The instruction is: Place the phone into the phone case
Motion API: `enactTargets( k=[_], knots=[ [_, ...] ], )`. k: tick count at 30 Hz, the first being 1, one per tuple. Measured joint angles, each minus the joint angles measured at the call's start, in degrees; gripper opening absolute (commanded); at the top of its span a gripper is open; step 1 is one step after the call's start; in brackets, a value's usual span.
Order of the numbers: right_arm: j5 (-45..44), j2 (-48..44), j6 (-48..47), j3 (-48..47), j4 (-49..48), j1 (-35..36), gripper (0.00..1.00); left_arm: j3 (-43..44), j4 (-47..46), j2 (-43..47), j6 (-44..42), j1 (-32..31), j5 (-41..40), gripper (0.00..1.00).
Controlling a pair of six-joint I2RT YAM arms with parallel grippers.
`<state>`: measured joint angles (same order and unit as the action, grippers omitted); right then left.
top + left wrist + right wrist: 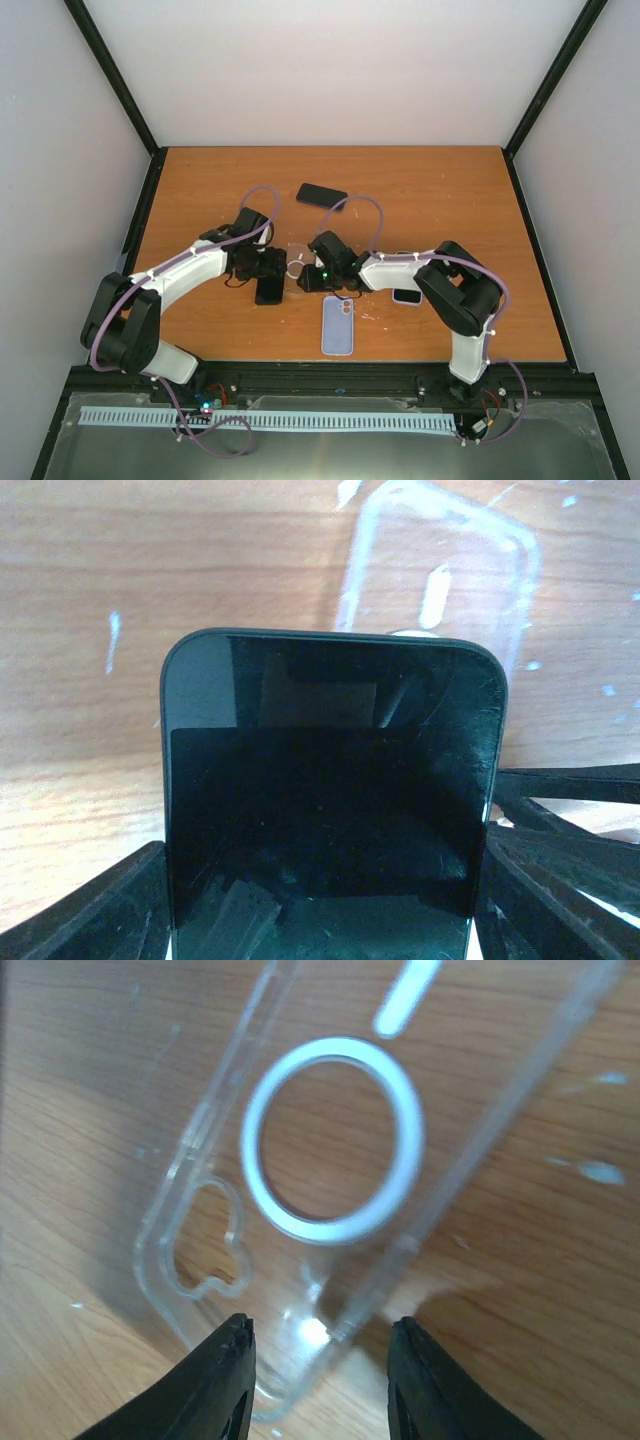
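A black phone (330,810) sits screen-up between the fingers (95,910) of my left gripper (322,885), which is shut on its two long edges. In the top view this phone (268,291) lies low over the table left of centre. The clear phone case (330,1140), with a white ring in its back, lies on the wood just beyond the phone (440,575). My right gripper (320,1345) is open, and a corner of the case lies between its fingers (215,1380). From above, the right gripper (306,277) sits just right of the left gripper (266,266).
A second black phone (321,195) lies farther back at the centre. A lavender phone or case (338,326) lies near the front edge. A white-rimmed device (406,296) shows under the right arm. Black frame posts border the wooden table (450,200).
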<state>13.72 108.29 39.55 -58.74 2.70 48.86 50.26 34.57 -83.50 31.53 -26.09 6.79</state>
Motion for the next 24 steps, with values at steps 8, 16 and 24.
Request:
enactTargets(
  k=[8,16,24],
  knots=[
    [-9.05,-11.45,1.66,10.62,0.22,-0.66,0.66,3.13,-4.24,-3.02,-4.17,-0.02,4.26,0.66],
    [-15.47,-19.93,2.93,14.99,0.96,-1.64,0.89,4.87,-7.63,-7.98,-10.05,-0.02,8.92,0.66],
    [-18.12,-22.64,3.34,16.46,1.36,-1.95,0.89,6.29,-9.75,-11.76,-13.79,-0.02,11.85,0.66]
  ],
)
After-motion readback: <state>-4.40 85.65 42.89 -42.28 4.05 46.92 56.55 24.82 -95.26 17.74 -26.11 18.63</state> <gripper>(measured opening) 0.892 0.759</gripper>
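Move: My left hand holds the black phone. The clear case it is meant for lies about 6 cm to this hand's right, 2 cm ahead and 5 cm below. The lavender case is some 17 cm right and 14 cm back, and the loose phone 19 cm ahead and 13 cm right. From my right hand, low at the clear case's near end, that case's middle is about 4 cm ahead and 2 cm left, 1 cm down; the lavender case is 9 cm right, 11 cm back. I pull my right hand clear of the clear case, about 10 cm to the right, soon rising as well, and spread its fingers wide. Meanwhile my left hand, still gripping the phone, carries it right and forward, some 7 cm in all, over the case. It lifts slightly, then sinks a couple of centimetres, turning clockwise about 15 degrees. ##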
